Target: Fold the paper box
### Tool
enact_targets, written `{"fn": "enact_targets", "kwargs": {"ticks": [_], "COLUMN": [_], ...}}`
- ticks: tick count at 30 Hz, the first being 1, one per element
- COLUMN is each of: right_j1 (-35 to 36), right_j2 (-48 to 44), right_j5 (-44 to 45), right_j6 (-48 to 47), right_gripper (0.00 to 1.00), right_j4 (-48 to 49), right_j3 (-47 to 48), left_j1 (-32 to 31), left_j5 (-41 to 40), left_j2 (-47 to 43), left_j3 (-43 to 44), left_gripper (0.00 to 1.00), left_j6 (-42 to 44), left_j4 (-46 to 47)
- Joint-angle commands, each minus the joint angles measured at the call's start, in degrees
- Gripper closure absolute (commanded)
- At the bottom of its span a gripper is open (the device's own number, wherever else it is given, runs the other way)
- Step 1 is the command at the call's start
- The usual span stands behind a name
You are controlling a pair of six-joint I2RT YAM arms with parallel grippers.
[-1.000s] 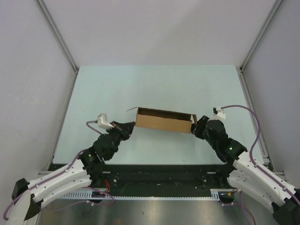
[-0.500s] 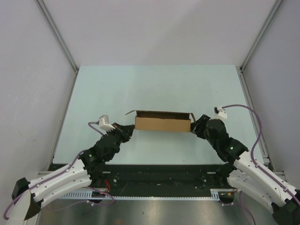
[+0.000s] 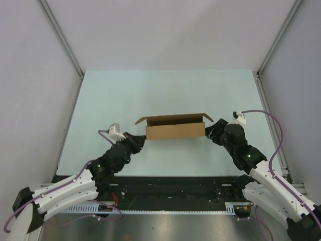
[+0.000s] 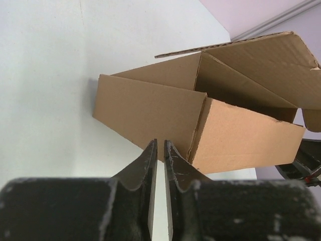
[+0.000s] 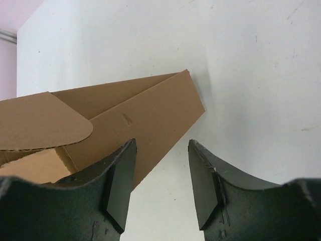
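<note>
The paper box (image 3: 175,131) is a brown cardboard carton standing mid-table with its top open. One small flap spreads out at its left end, another at its right. My left gripper (image 3: 142,141) sits just off the box's near-left corner. In the left wrist view its jaws (image 4: 160,141) are nearly shut with only a thin slit and nothing between them, tips close to the box's end wall (image 4: 145,113). My right gripper (image 3: 209,131) is at the box's right end. It stands open (image 5: 161,142) over bare table, and the box (image 5: 145,115) lies just beyond its left finger.
The pale green table (image 3: 165,90) is bounded by grey walls with metal rails at left (image 3: 62,37) and right (image 3: 278,40). A black base strip (image 3: 170,188) runs along the near edge between the arm bases.
The box has swung from tilted to level and its end flaps have spread out. My right jaws have widened and are still at the box's right end. The left gripper has come down slightly.
</note>
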Motion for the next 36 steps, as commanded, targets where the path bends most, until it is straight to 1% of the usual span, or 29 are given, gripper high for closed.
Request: {"fn": "enact_targets", "kwargs": {"ticks": [1,2,8,13,21,36], "right_j1": [0.53,0.44,-1.4,-2.19,-4.22,-4.57], "right_j2": [0.53,0.44,-0.17,0.0,0.53,-1.75], "right_j5": [-7.45,-7.36,-7.7,-7.97,-8.85,-7.27], "right_j6": [-0.01,-0.09,-0.8,-1.32,-2.38,-4.57], "right_gripper": [0.47,0.47,0.46,0.46,0.45,0.45], "right_j4": [4.69,4.6,3.54,3.37,2.93,0.47], "right_j3": [2.92,2.83,2.83,2.83,2.83,2.75], "left_j1": [-1.7,-1.7,-1.7,-1.7,-1.61,-1.35], "left_j5": [5.7,5.43,3.59,3.14,2.44,1.74], "left_j2": [0.88,0.79,0.09,1.23,4.66,4.75], "left_j3": [2.29,2.38,4.13,5.54,8.35,8.62], "left_gripper": [0.83,0.8,0.71,0.67,0.65,0.64], "left_j6": [-1.81,-1.9,-0.5,0.47,2.76,3.28], "left_j4": [3.24,2.89,1.84,1.92,3.5,3.33]}}
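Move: From the left hand, the box's middle lies about 13 cm right, 5 cm ahead and 7 cm below; the box's top left corner is only some 2 cm to the right, and the lid flap some 9 cm ahead and 13 cm right, about level in height. From the right hand, the box's middle is about 14 cm left, 2 cm ahead and 8 cm down, its top right corner 2 cm left, and the lid flap 5 cm ahead and 14 cm left. Keep the upended box between the two hands, with the left fingertips at its upper left corner. Spread the left fingers by about a fifth of their range, then raise that hand about 1.5 cm and ease it 1 cm forward, its left side rolling up slightly. Meanwhile draw the right gripper about 1.5 cm to the right beside the box's right wall, fingers staying half open. ##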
